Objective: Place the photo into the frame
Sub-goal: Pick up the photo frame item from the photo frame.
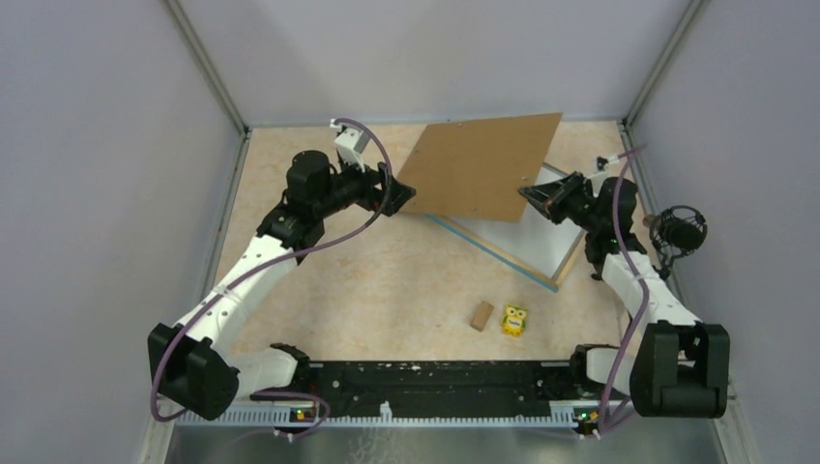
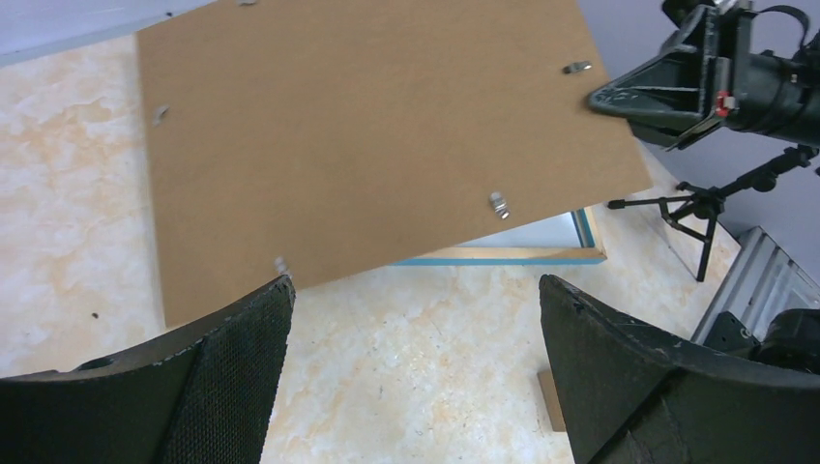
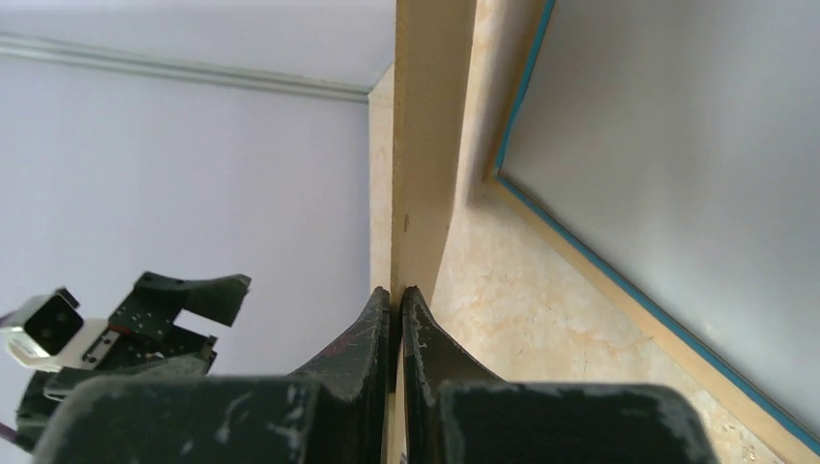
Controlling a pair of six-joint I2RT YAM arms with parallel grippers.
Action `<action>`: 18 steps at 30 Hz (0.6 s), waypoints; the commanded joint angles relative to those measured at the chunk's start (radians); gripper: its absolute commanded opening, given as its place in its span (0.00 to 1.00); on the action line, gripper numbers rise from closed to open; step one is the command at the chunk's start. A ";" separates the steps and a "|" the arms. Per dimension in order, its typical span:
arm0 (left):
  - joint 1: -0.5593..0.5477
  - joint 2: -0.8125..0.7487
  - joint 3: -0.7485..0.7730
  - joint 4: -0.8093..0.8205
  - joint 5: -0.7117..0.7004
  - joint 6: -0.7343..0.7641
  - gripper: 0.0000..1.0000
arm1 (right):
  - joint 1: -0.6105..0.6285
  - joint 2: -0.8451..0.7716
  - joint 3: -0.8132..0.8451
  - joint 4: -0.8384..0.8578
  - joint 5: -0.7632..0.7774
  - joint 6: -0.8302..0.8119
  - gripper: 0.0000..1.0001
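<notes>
A plain brown backing board (image 1: 483, 164) hangs tilted above the table, its right corner pinched edge-on by my right gripper (image 1: 530, 193), which is shut on it (image 3: 396, 290). In the left wrist view the board (image 2: 367, 126) fills the top, small metal tabs dotting its face. My left gripper (image 1: 404, 193) stands wide open at the board's left corner with nothing between its fingers (image 2: 416, 285). The frame (image 1: 522, 261), light wood with blue edges, lies flat beneath the board; a corner peeks out (image 2: 522, 256) and one side runs past the right wrist (image 3: 633, 295). The photo lies in the frame, its white back up.
A small wooden block (image 1: 481, 315) and a yellow toy (image 1: 514, 320) lie near the front of the table. A black tripod stand (image 1: 682, 232) sits at the right edge. Grey walls enclose the table on three sides.
</notes>
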 commanded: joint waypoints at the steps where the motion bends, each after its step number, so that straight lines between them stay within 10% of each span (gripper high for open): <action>1: 0.022 -0.015 -0.015 0.047 -0.013 0.010 0.99 | -0.085 -0.061 0.076 -0.005 -0.089 0.067 0.00; 18: 0.050 0.025 -0.015 0.080 0.098 -0.069 0.99 | -0.301 -0.157 0.081 -0.126 -0.235 0.032 0.00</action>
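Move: The right hand holds the backing board by its right end, with the board sloping away to the left above the table. Its goal, the photo frame, has its middle about 10 cm ahead of this hand, 2 cm left and 21 cm below. The wooden block lies some 16 cm back and 9 cm left, the yellow owl toy 17 cm back and 2 cm left. From the left hand the frame's middle is about 13 cm ahead, 24 cm right and 29 cm below. Rightward about 7 cm, rising some 2 cm as it goes, the right hand draws the pinched backing board across over the frame, bringing the board's low left end in to the frame's left corner. The wrist turns roughly 8 degrees clockwise and tips a little down; the fingers stay shut on the board. ##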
